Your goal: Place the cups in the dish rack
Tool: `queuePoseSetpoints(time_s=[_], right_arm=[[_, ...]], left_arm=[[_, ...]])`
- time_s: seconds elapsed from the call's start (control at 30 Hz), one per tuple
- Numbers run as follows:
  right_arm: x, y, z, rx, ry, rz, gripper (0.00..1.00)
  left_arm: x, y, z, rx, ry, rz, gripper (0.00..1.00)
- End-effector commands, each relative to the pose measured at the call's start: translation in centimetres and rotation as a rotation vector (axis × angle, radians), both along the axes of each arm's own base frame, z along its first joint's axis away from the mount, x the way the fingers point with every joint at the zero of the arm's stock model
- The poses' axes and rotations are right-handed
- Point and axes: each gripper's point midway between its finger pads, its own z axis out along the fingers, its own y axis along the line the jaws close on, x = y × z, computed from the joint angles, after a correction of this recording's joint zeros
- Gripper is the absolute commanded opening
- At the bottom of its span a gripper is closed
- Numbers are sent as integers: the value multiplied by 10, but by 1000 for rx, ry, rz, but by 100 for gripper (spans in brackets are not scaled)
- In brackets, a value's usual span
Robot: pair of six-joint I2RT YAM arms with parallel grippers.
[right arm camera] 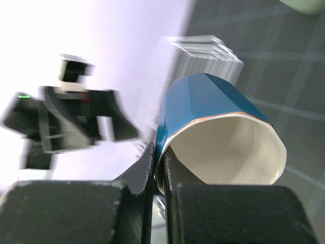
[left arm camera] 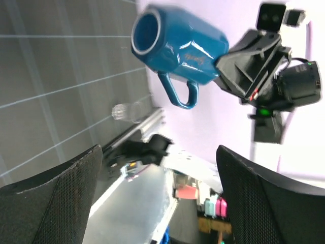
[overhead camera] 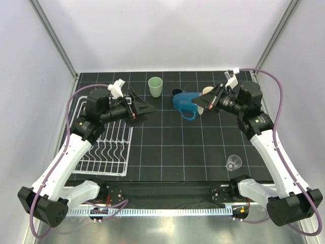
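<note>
A big blue mug [overhead camera: 183, 101] hangs on its side above the middle of the mat, handle down. My right gripper [overhead camera: 200, 104] is shut on its rim, one finger inside the cream interior and one outside [right arm camera: 162, 173]. My left gripper [overhead camera: 144, 108] stands open just left of the mug, nothing between its fingers [left arm camera: 51, 198]; in its view the blue mug [left arm camera: 177, 48] floats ahead. The white wire dish rack [overhead camera: 104, 145] lies at the near left with no cup in it. A pale green tumbler [overhead camera: 155, 86], a small dark blue mug [overhead camera: 176, 92] and a clear glass [overhead camera: 234, 162] stand on the mat.
A pale-rimmed cup [overhead camera: 207, 91] sits half hidden behind my right gripper at the back. The clear glass [left arm camera: 124, 111] stands near the mat's front right edge. White walls close in the back and both sides. The rack [right arm camera: 203, 51] shows blurred beyond the mug.
</note>
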Motion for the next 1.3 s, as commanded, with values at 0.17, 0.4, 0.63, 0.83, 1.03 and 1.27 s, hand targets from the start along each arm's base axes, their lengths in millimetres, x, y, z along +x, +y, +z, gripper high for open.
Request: queuePoseSetpoints(time_s=[0.17, 0.4, 0.63, 0.83, 1.03, 1.27], right_arm=[[-30, 15, 158, 383, -414, 151, 4], [-31, 23, 170, 446, -429, 181, 4], [-32, 25, 161, 444, -410, 175, 4], [-37, 29, 154, 426, -410, 173, 4], [-46, 35, 148, 428, -422, 189, 4], [-47, 39, 137, 413, -413, 184, 4]], left_arm=[[-4, -54, 64, -217, -138, -146, 89], [11, -75, 83, -347, -152, -132, 82], [9, -89, 88, -390, -156, -140, 76], [16, -95, 90, -413, -142, -125, 74], [15, -107, 93, -428, -132, -170, 60], [13, -107, 98, -446, -134, -181, 31]])
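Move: About 15 cm to the left hand's right, some 3 cm farther out and nearly level, hangs the blue mug, base towards that hand and handle towards the robot. Holding it by the rim, the right hand has the left gripper about 20 cm to its left, 3 cm back and level. On the table nearly 30 cm below, the dark blue cup is 20 cm ahead and 13 cm right of the left hand, the green cup 23 cm ahead and 3 cm right. Bringing the mug up for a handover, the right hand keeps its pinch on the rim, rises about 10 cm and goes 4 cm left, rolling so that the base swings up. The left hand travels some 11 cm right and 6 or 7 cm up towards the mug's handle side, rolling its left side down some 20 degrees, then closes its fingers partway around the handle. ##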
